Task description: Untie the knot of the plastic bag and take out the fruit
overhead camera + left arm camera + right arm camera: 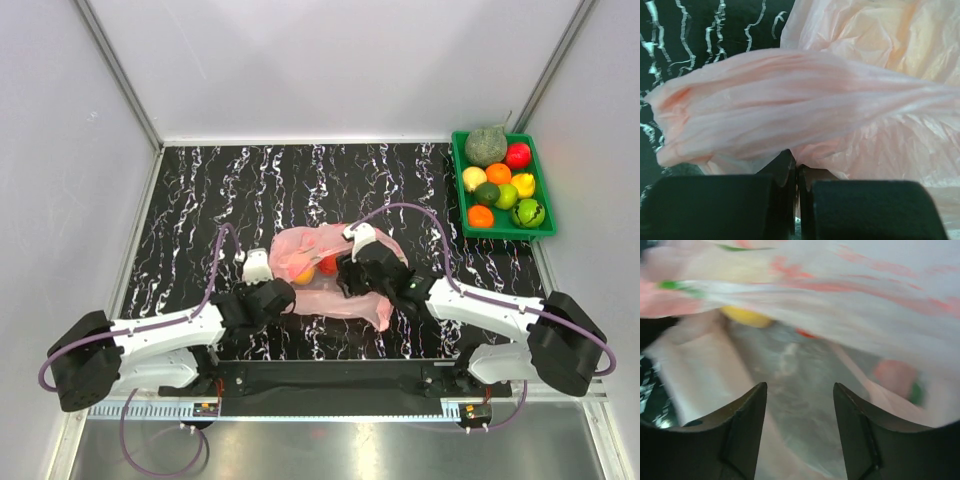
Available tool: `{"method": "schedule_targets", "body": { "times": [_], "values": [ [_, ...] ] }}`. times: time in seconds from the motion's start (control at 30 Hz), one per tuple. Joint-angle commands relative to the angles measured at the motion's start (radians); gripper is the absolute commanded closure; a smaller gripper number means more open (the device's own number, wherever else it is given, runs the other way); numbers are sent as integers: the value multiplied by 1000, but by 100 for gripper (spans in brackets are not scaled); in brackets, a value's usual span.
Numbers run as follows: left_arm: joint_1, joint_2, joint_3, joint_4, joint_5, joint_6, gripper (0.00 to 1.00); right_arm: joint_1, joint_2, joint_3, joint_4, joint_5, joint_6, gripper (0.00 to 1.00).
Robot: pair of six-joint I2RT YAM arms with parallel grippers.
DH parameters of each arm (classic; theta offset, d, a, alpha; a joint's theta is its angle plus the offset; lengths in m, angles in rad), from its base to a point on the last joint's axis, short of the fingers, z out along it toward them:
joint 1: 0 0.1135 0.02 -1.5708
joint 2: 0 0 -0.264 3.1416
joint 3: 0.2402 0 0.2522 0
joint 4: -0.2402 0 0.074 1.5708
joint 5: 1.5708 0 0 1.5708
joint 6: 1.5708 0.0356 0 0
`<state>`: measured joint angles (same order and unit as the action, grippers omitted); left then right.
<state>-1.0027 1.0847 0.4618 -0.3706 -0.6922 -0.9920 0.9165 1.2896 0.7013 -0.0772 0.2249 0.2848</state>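
Observation:
The pink plastic bag (345,300) lies crumpled mid-table between both arms. My left gripper (289,292) is at its left edge, shut, with thin pink film (799,165) pinched between the fingertips; a bunched pink strand (790,100) stretches across just beyond them. My right gripper (343,276) is over the bag's middle, open, its jaws (800,390) apart above translucent plastic with nothing between them. Fruit shows through the bag: a yellow one (747,316) (303,275) and a reddish one (895,375) (327,264). The knot is hidden by the grippers and folds.
A green tray (505,233) stands at the table's right edge, holding a netted melon (486,146), a shiny red fruit (518,155) and several small round fruits. Grey walls enclose the black marbled tabletop (200,200).

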Motion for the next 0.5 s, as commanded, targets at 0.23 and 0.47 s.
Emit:
{"method": "schedule_targets", "body": {
  "times": [0.23, 0.47],
  "values": [
    [6, -49, -6, 220, 49, 47, 100, 25, 126, 127, 201, -217, -91, 21],
    [6, -22, -40, 295, 111, 41, 100, 48, 290, 202, 289, -103, -104, 0]
  ]
}}
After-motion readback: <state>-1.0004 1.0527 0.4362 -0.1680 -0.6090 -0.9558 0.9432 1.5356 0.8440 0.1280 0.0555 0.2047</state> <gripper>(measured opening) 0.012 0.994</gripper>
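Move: The yellow fruit, partly covered by the plastic bag's film, lies about 9 cm to the right hand's left, 2 cm ahead and 5 cm below. The red fruit beside it is some 4 cm left, 3 cm ahead and 6 cm down. The bag corner pinched in the left gripper is about 13 cm left, 3 cm back and 5 cm below. From the left hand, the yellow fruit is roughly 5 cm ahead and 4 cm right, about level. Towards the yellow fruit in the bag's mouth the right hand sweeps left about 8 cm, rising slightly then sinking back, turning some 10 degrees counter-clockwise while its half-open fingers spread fully. The left hand, still pinching the bag corner, draws it about 4 cm right and 2 cm up, rolling its left side down some 10 degrees. ##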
